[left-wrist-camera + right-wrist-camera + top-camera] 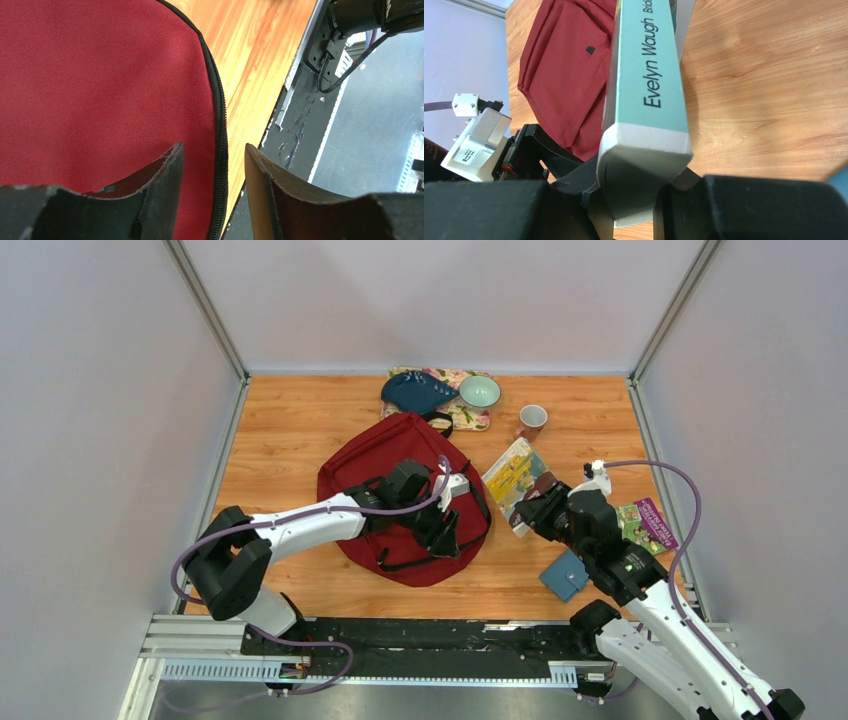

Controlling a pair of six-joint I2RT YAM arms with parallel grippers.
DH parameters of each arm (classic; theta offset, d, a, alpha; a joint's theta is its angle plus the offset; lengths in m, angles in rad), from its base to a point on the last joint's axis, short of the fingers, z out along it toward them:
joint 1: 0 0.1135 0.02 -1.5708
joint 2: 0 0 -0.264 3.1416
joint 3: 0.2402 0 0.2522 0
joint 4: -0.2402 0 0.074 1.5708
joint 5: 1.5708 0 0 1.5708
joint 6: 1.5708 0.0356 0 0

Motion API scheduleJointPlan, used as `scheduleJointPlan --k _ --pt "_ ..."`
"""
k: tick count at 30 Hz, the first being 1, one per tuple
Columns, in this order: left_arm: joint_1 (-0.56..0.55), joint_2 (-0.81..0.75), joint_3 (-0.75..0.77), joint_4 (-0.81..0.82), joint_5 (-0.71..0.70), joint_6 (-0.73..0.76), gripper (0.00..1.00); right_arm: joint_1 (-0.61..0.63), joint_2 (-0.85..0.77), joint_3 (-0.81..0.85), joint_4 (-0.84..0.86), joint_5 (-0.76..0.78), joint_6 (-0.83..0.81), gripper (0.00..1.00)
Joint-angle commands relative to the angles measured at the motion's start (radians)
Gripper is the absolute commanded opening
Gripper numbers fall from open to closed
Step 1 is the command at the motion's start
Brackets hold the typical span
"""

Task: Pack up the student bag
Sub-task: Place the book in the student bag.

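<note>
The student bag [375, 465], dark red with black zippers, lies flat mid-table. My left gripper [445, 532] hovers at its near right edge. In the left wrist view the left gripper [214, 150] is open; the bag's red fabric [100, 85] and its black zipper [220, 125] run between the fingers, with nothing clamped. My right gripper [532, 510] is shut on a book [515, 475] just right of the bag. The right wrist view shows the book's teal spine [646, 75] reading "Evelyn Waugh", wedged in the right gripper [644, 200], pointing toward the bag [559, 65].
A blue wallet [565, 575] lies by the right arm, and a colourful booklet [648, 525] at the right edge. At the back are a floral tray [470, 420], a blue pouch [415, 390], a pale bowl [480, 391] and a brown cup [532, 420]. Walls enclose three sides.
</note>
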Motion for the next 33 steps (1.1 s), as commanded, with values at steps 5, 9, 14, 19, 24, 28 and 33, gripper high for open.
scheduleJointPlan --k 5,9,14,19,24,28,33 --pt "-0.001 0.024 0.037 0.006 0.035 0.007 0.45 0.002 -0.02 0.063 0.112 0.016 -0.004 0.0" --pt "-0.001 0.014 0.034 0.016 0.024 -0.001 0.24 0.002 -0.018 0.063 0.111 0.016 -0.007 0.0" --pt "-0.003 -0.029 0.033 0.033 0.007 -0.003 0.06 0.001 -0.018 0.065 0.109 0.015 -0.009 0.0" --pt "-0.001 -0.079 0.043 0.032 -0.007 -0.001 0.03 0.0 -0.015 0.065 0.109 0.012 -0.009 0.0" --pt "-0.001 -0.116 0.05 0.036 -0.022 -0.007 0.0 -0.003 -0.017 0.066 0.101 0.01 -0.01 0.0" --pt "-0.001 -0.144 0.045 0.033 -0.076 -0.016 0.0 -0.004 -0.023 0.073 0.092 0.005 -0.013 0.0" --pt "-0.003 -0.246 0.017 0.03 -0.316 -0.029 0.0 -0.003 -0.055 0.094 0.049 0.012 -0.015 0.0"
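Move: The bag's zipped front edge is already between the left hand's open fingertips, about 1 cm below the hand point and 1 cm to its right. The bag's body spreads some 8 cm ahead and 8 cm to the left, and its side strap lies about 9 cm ahead and 6 cm to the right. The book hangs some 10 cm ahead, 12 cm to the right and 6 cm higher. From the right hand, that edge lies about 14 cm left, 5 cm back and 8 cm below. The left fingers close on the bag's zipped edge and pinch it after sinking barely a centimetre. The hand then lifts the held edge about 4 cm, easing 2 cm forward near the end as the wrist turns roughly 10 degrees, partly counter-clockwise. The right hand stays in place and keeps its hold on the book beside the bag. ##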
